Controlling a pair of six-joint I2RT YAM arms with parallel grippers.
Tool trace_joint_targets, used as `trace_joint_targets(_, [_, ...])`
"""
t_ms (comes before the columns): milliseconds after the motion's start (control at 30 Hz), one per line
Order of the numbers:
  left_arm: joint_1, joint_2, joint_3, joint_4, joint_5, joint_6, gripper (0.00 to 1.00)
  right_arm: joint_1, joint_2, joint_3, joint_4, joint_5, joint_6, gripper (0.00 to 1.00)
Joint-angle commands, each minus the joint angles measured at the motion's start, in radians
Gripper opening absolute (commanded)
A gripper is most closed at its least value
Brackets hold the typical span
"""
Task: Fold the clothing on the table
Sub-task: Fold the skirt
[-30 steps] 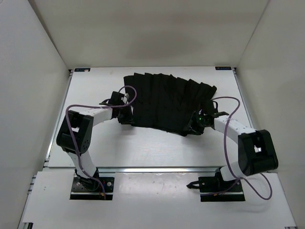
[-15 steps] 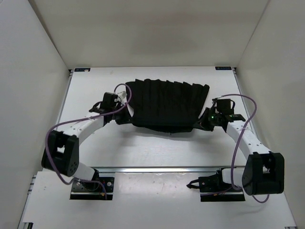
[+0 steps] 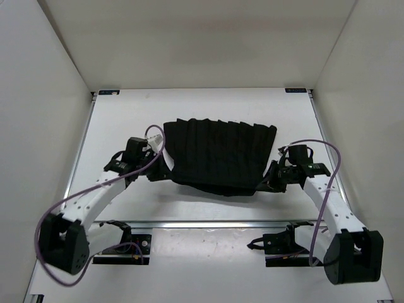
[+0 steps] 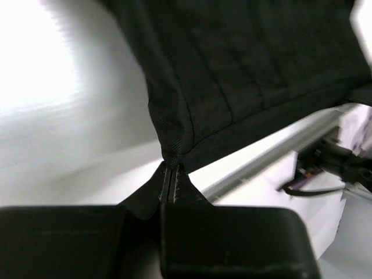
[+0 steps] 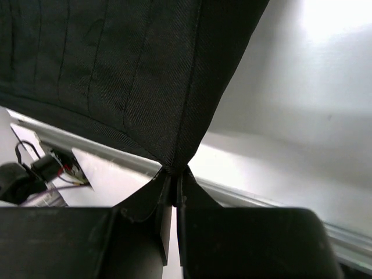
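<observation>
The clothing (image 3: 218, 151) is a black pleated garment hanging spread between my two grippers above the white table (image 3: 126, 120). My left gripper (image 3: 159, 173) is shut on its near left corner, and the wrist view shows that corner (image 4: 172, 156) pinched at the gripper (image 4: 171, 172). At the near right corner my right gripper (image 3: 264, 182) is shut too, the fabric (image 5: 116, 75) bunching into the gripper (image 5: 175, 175). The near edge sags in a curve between the two grips.
White upright walls (image 3: 44, 95) stand on three sides. A silver rail (image 3: 208, 223) runs along the table's near edge, with both arm bases (image 3: 120, 247) just in front of it. Purple cables loop beside each arm.
Both grippers closed on the garment's near corners, lifted them and carried them toward the near edge. The garment went from lying flat to hanging between the arms.
</observation>
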Motion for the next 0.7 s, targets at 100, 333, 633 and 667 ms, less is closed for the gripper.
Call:
trace_joint_targets(100, [-0.04, -0.284, -0.078, -0.168, -0.001, -0.04, 0.0, 0.104, -0.146, 0.048, -0.182, 0.052, 0.006, 0.0])
trace_joint_targets(333, [-0.043, -0.439, -0.053, -0.243, 0.035, -0.082, 0.0, 0.137, -0.209, 0.134, -0.294, -0.036, 0.025, 0.0])
trace_joint_targets(633, [0.192, 0.153, 0.36, -0.052, 0.159, -0.027, 0.0, -0.021, 0.399, 0.62, -0.147, -0.144, -0.109, 0.0])
trace_joint_targets(667, [0.234, 0.278, 0.427, -0.029, 0.187, -0.044, 0.04, -0.037, 0.461, 0.736, -0.135, -0.159, -0.118, 0.0])
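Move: The skirt hangs by its near edge from both shut grippers, the rest of it spread ahead on the table some 7 cm below them. From the left hand, the skirt's far left corner is about 25 cm ahead and 4 cm left; from the right hand, the far right corner is about 25 cm ahead and 9 cm right. The metal rail runs about 12 cm straight behind the left hand and 9 cm straight behind the right. The skirt's near edge, still pinched at both ends, is first drawn back towards the robot some 6 to 7 cm while rising a little. Then both hands swing it up and quickly forward about 13 cm towards the far edge, finishing roughly 9 cm (left) and 12 cm (right) higher; the wrists turn only slightly. ##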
